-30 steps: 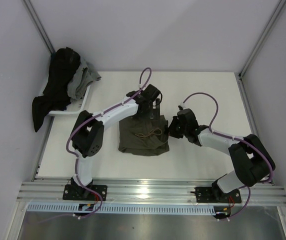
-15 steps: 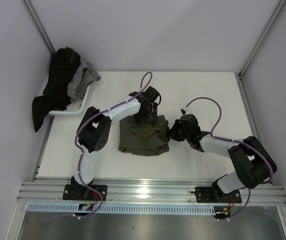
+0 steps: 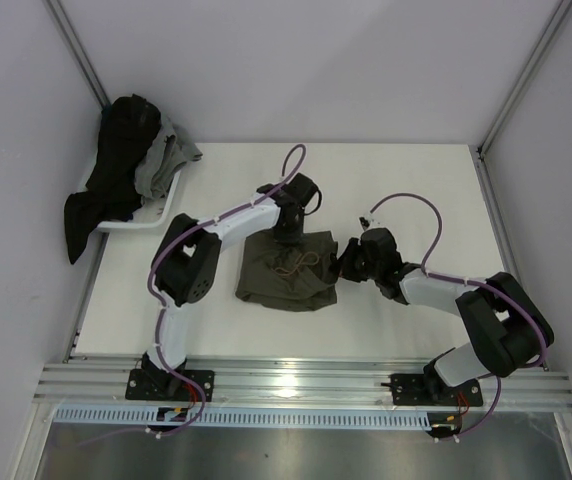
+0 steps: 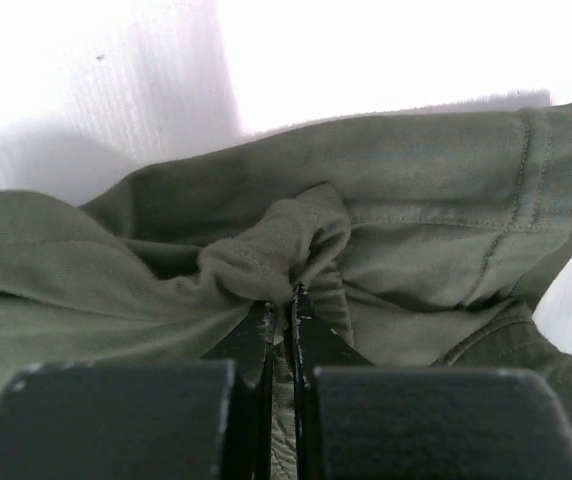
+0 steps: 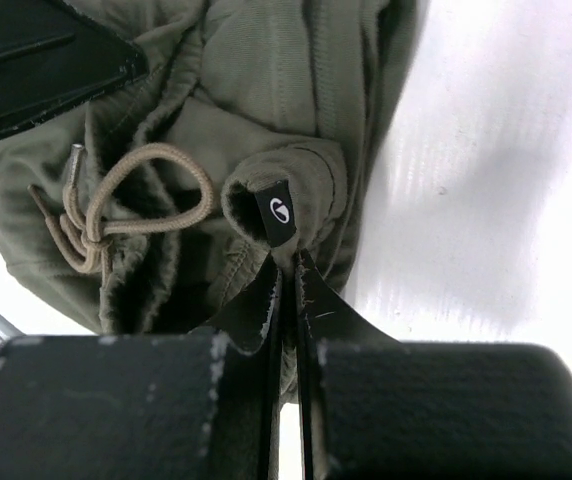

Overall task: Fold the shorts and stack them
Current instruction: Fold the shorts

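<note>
The olive-green shorts (image 3: 286, 272) lie folded in the middle of the white table, tan drawstring (image 5: 116, 205) on top. My left gripper (image 3: 291, 232) is at the far edge of the shorts (image 4: 436, 240) and is shut on a pinch of their fabric, which bunches up at its fingertips (image 4: 282, 300). My right gripper (image 3: 344, 262) is at their right edge and is shut on a fold of the shorts (image 5: 296, 90) beside a small black label (image 5: 280, 212).
A white tray (image 3: 156, 212) at the table's far left corner holds a heap of dark and grey clothes (image 3: 126, 160), part hanging over the table's left edge. Grey walls close in on both sides. An aluminium rail (image 3: 296, 385) runs along the near edge.
My left gripper has come down onto the far edge of the shorts and closed on the fabric. The right gripper has shifted slightly and stays shut on the right edge.
</note>
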`<state>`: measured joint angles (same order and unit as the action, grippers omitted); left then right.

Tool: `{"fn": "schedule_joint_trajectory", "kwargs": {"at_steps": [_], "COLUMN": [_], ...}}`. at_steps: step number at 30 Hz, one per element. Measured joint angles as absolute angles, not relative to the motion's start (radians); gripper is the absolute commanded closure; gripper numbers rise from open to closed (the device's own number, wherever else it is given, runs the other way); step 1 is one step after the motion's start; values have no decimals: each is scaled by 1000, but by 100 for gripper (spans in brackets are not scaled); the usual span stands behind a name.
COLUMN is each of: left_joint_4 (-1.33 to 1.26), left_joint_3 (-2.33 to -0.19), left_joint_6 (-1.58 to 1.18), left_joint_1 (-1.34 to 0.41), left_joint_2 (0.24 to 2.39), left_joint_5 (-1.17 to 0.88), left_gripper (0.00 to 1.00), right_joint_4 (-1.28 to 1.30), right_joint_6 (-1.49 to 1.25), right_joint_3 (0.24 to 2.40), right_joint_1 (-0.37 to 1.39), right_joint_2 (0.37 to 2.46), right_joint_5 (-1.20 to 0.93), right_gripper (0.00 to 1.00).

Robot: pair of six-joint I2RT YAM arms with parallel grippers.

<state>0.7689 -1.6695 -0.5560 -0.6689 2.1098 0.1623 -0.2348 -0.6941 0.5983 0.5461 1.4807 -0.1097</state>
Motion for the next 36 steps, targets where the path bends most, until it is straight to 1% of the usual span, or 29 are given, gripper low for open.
{"fn": "schedule_joint_trajectory", "kwargs": {"at_steps": [4, 9, 13, 16, 21, 27, 33, 36], "left_joint_4": [734, 652, 567, 506, 443, 386, 347, 339], "left_joint_3": [-1592, -1407, -1324, -1269, -1216, -1187, -1188, -1198], "left_joint_6": [-552, -540, -531, -522, -514, -514, -513, -513], "left_joint_1": [-670, -673, -675, -677, -678, -716, -766, -791], "left_joint_2": [2031, 1777, 1598, 1514, 1498, 1522, 1586, 1617], "left_joint_5": [174, 175, 154, 140, 108, 97, 98, 101], "left_gripper": [100, 100, 100, 100, 100, 100, 100, 100], "right_joint_4": [-246, -270, -319, -357, -482, -682, -732, -717], "right_joint_6": [-671, -660, -665, -685, -739, -867, -895, -883], "right_joint_3": [607, 667, 725, 762, 780, 769, 697, 696], "right_joint_1": [545, 539, 533, 533, 523, 452, 426, 426], "right_joint_2": [1481, 1487, 1532, 1581, 1665, 1848, 1882, 1882], "right_joint_5": [-151, -214, -268, -311, -397, -514, -503, -478], "right_gripper": [100, 100, 100, 100, 100, 100, 100, 98]}}
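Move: Both hands already pinch the shorts. Their middle lies about 9 cm behind the left hand, 1 cm to its left and slightly below. The beige drawstring is nearer, some 6 cm back and 1 cm to the right. From the right hand, which holds the waistband corner with the logo tag, the shorts' middle is about 11 cm left and 1 cm back, the drawstring roughly 9 cm left and 1 cm ahead. Hauling its pinch of cloth up some 14 cm while drawing back, the left hand then sinks about 5 cm and swings right towards the right hand, tilting its fingers outward to the front and right. Meanwhile the right hand carries the tagged corner forward and left in a low arc, up about 6 cm and down again, rolling some 20 degrees so its fingers point flatter. Both stay shut. ##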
